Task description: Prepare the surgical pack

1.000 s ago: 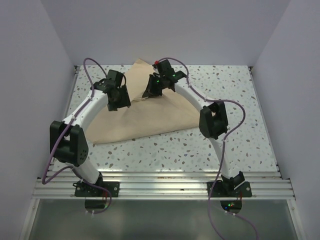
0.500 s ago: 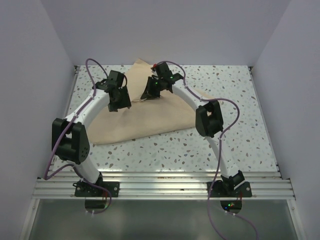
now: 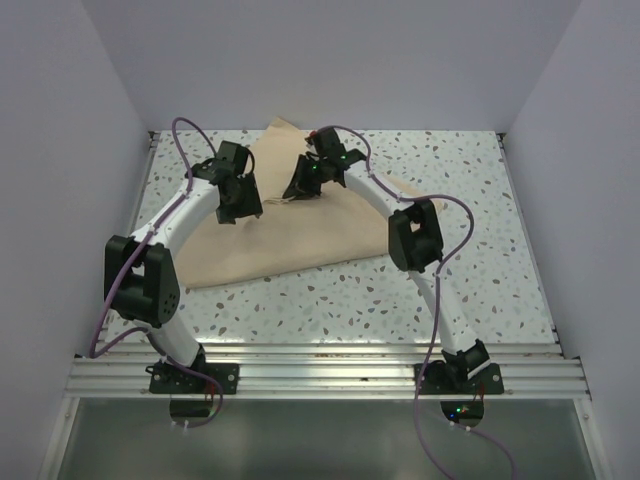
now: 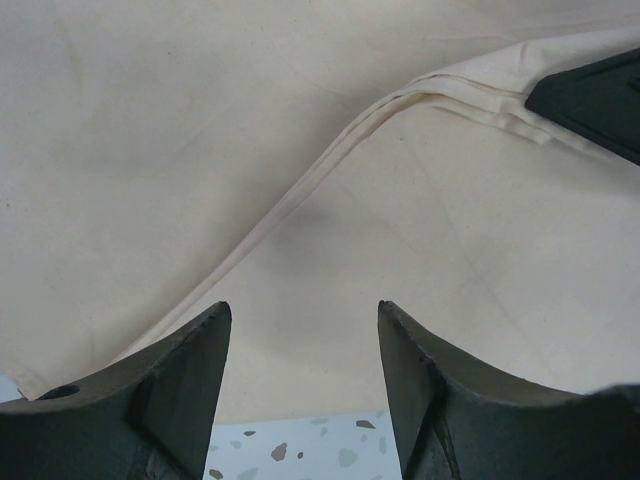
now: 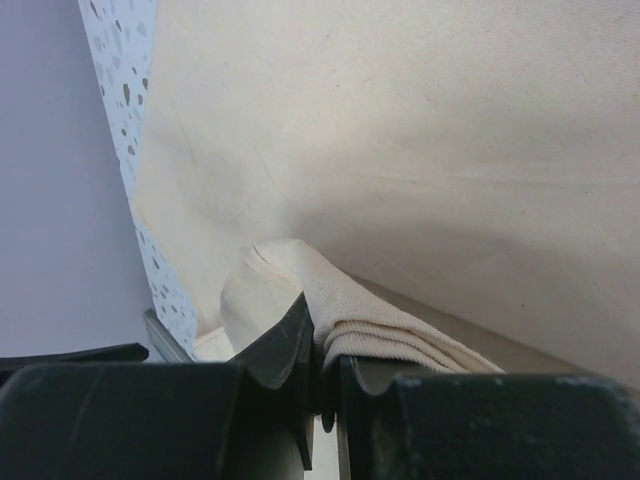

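The surgical pack shows only as a large tan cloth [image 3: 290,235] spread on the speckled table, with a folded hem [image 4: 330,165] running across it. My left gripper [image 3: 232,207] hovers over the cloth's left part; in its wrist view it [image 4: 303,308] stands open with nothing between the fingers. My right gripper [image 3: 302,183] is at the cloth's far middle. There it [image 5: 325,335] is shut on a bunched, layered fold of the cloth [image 5: 345,305], lifted slightly off the sheet. What lies under the cloth is hidden.
The speckled tabletop [image 3: 480,260] lies bare to the right and front of the cloth. White walls close in the left, right and back. An aluminium rail [image 3: 320,370] runs along the near edge by the arm bases. The right gripper's dark finger [image 4: 595,100] shows in the left wrist view.
The right arm has shifted a little to the left, its elbow moving inward, with the cloth fold still pinched. The left arm has barely moved.
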You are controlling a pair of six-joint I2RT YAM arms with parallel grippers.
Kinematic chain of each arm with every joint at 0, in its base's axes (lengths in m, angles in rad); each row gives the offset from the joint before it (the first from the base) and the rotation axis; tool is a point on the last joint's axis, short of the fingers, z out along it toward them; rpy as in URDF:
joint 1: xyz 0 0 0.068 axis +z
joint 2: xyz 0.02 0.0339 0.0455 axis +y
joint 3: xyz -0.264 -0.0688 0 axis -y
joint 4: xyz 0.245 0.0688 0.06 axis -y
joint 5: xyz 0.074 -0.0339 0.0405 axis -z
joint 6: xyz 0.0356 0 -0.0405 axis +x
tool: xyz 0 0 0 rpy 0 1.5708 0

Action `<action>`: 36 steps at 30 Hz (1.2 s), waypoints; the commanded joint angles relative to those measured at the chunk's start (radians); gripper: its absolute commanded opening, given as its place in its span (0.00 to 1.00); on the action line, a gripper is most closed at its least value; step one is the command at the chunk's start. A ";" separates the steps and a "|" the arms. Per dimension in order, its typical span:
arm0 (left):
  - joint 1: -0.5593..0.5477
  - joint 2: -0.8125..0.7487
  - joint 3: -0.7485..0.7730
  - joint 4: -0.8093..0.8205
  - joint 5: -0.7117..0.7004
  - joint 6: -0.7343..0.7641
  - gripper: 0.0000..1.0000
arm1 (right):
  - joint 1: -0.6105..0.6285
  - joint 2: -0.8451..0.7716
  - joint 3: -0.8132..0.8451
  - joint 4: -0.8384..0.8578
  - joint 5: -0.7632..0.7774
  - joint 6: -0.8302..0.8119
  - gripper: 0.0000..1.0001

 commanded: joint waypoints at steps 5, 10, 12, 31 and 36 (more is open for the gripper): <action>0.003 0.006 0.029 -0.003 -0.002 0.005 0.64 | -0.018 0.034 0.076 0.068 -0.040 0.027 0.13; 0.003 0.012 0.031 0.001 0.000 0.000 0.64 | -0.021 0.050 0.087 0.075 -0.041 0.033 0.15; 0.003 0.015 0.031 0.001 0.001 -0.001 0.64 | -0.024 0.056 0.089 0.082 -0.043 0.041 0.16; 0.003 0.026 0.040 -0.010 0.012 -0.015 0.64 | -0.047 0.162 0.263 0.239 -0.038 0.171 0.64; 0.002 0.007 0.044 -0.013 0.018 -0.017 0.64 | -0.058 0.088 0.228 0.211 -0.006 0.119 0.64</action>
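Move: The right hand still holds the cloth's gathered fold edge; the spot on the cloth where it gets laid is about 2 cm ahead, 1 cm left and 2 cm below. The cloth's far corner lies some 22 cm ahead and 1 cm left, and its near folded edge about 16 cm back, straight behind, both roughly 4 cm lower. From the left hand, that laying spot is about 10 cm ahead, 9 cm right and 6 cm below. The right hand eases the pinched fold edge forward and down onto the cloth, about 2 cm each way, then spreads its nearly shut fingers wide and lets go of it. Already opening, it draws away forward and up, another 4 to 5 cm out over the far part of the cloth and 3 to 4 cm higher, its fingertips tipping up some 10 degrees, while the open left hand sinks only about 1 cm above the cloth. ##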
